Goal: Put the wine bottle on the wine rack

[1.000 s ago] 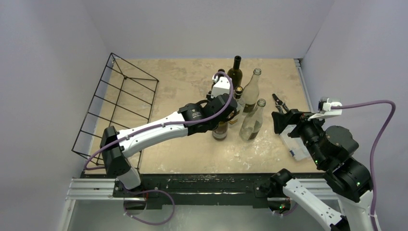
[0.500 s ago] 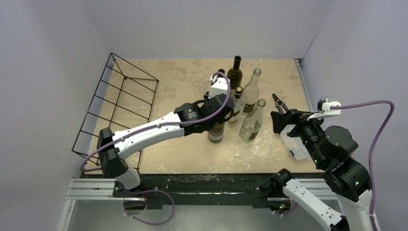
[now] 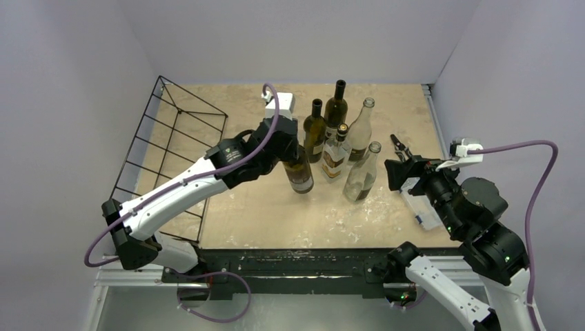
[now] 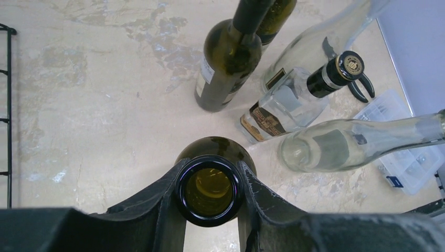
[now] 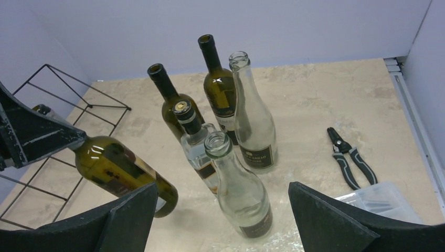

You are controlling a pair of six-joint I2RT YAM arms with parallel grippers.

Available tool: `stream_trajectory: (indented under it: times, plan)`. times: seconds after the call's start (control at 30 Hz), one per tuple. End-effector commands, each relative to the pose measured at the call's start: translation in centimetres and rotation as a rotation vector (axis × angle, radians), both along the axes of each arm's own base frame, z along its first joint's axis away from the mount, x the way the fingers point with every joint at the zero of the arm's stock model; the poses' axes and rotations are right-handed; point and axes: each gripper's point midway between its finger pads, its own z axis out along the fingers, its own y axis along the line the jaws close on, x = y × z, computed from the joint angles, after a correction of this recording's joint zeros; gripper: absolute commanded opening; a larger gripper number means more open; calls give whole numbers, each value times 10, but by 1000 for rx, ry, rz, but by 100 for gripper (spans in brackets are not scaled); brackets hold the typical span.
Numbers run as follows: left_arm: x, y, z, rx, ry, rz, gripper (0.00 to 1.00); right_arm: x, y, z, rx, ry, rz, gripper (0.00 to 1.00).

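Note:
My left gripper (image 3: 286, 146) is shut on the neck of a dark green wine bottle (image 3: 301, 176). The left wrist view looks straight down into the bottle's open mouth (image 4: 208, 190), with a finger pressed on each side. From the right wrist view the wine bottle (image 5: 120, 170) hangs tilted, neck to the left and base low over the tabletop. The black wire wine rack (image 3: 195, 96) stands along the table's left side, left of the held bottle. My right gripper (image 3: 400, 169) hovers open at the right, holding nothing.
Two dark green bottles (image 3: 314, 131) (image 3: 336, 110), two clear bottles (image 3: 360, 131) (image 3: 363, 176) and a square capped bottle (image 3: 336, 153) stand mid-table, right of the held one. Pliers (image 3: 400, 146) and a clear plastic box (image 3: 424, 207) lie at the right edge.
The left arm has carried the wine bottle out of the group, leftward toward the rack, tilting it. The right arm has stayed where it was.

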Motion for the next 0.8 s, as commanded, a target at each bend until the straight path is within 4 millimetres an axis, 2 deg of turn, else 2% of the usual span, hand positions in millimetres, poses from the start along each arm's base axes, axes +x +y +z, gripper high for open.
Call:
stream_trajectory:
  times: [0.0,0.33,0.53,0.77]
  plan:
    - [2,14,46,-148,-65,23,0,2,9,3,4,-1,41,99]
    - [10,46,58,-143,-64,91,0,-1,20,-9,49,48,79,99]
    - [18,81,62,-132,-69,143,0,8,20,-20,13,54,60,99]
    - [39,122,73,-188,-51,152,0,25,21,-14,18,31,16,99]
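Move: The wine rack, where the held bottle is being taken, has its middle about 35 cm to the left hand's left, some 7 cm ahead and roughly 24 cm below. The near green bottle stands about 10 cm ahead and 7 cm to the right; the square black-capped bottle is 5 cm ahead and 12 cm to the right. Both have their middles some 16 cm below. From the right hand, the rack lies about 60 cm left, 16 cm ahead and 30 cm below. The wine bottle, still gripped by the neck and hanging aslant clear of the table, is carried about 11 cm left towards the wine rack, away from the standing bottles, by the left hand. That hand drifts slightly forward near the end and turns some 10 degrees counter-clockwise, fingers keeping their hold. Empty and open, the right hand sinks a couple of centimetres and eases left, tipping slightly down. ##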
